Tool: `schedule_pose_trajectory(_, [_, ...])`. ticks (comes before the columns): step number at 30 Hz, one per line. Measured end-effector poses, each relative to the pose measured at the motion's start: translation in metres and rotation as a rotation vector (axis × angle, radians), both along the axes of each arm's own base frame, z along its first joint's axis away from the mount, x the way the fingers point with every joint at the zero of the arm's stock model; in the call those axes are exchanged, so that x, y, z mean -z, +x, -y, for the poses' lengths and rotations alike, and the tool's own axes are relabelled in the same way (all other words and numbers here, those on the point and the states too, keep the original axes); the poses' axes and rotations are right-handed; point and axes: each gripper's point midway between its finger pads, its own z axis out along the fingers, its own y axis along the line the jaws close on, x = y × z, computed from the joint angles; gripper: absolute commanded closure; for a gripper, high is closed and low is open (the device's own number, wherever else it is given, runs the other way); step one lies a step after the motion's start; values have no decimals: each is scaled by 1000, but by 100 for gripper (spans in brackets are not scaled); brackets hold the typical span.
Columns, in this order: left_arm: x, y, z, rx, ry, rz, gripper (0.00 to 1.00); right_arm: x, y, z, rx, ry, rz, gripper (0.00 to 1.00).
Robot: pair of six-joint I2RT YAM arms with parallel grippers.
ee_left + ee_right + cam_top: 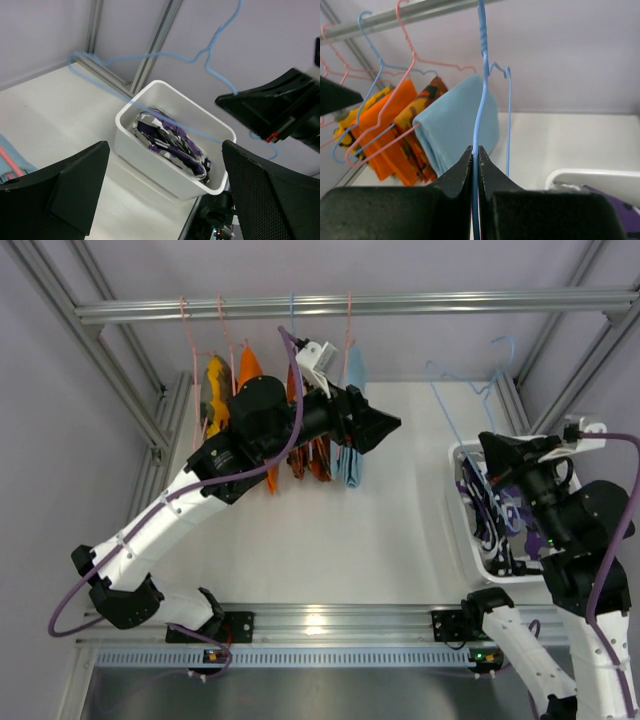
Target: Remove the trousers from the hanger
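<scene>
The trousers (172, 140), purple, white and grey, lie bunched inside a white bin (150, 160) at the table's right side. The light-blue wire hanger (482, 50) is held above the bin, and its lower wire crosses over the trousers. My right gripper (475, 150) is shut on the hanger's wire; in the top view the right gripper (490, 448) sits over the bin's far rim. My left gripper (165, 200) is open with nothing between its fingers. In the top view the left gripper (385, 425) hangs mid-table near the rack, pointing right toward the bin.
A rail (350, 306) at the back carries pink hangers (405, 45). On them hang orange patterned garments (390, 125) and a plain light-blue garment (460, 120). Metal frame posts (120, 370) stand at both sides.
</scene>
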Motion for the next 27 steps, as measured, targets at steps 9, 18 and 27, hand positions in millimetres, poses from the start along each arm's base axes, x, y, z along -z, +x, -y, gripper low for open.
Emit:
schedule_pose_trajectory(9, [16,14,7,-18,98,42,1,-50,27,36,214,-113,132,100])
schedule_pose_trajectory(18, [19,28,-2,-56,139,48,1,-41,119,81,281,-182,38,100])
schedule_pose_trajectory(27, [31,72,-46,-176,178,-53,1,-29,159,65,50,-140,33,100])
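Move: The right hand already grips the empty blue hanger; the free stretch of rail near the right end is some 23 cm ahead of it, 8 cm to its right and about 14 cm higher. The white box's middle lies about 4 cm ahead, 19 cm right and 37 cm below that hand. The open left hand has the light blue trousers about 13 cm ahead, 4 cm left and 12 cm lower, with the orange camouflage trousers some 9 cm farther left of them. Rising about 5 cm and swinging right at first, the right hand then drives forward to the free right stretch of rail, ending some 16 cm farther out, turning clockwise and mostly back again, still pinching the empty blue hanger. The left hand, fingers staying wide open, sinks slightly, then speeds up forward and left, about 7 cm out in all, towards the light blue trousers on their pink hanger. ##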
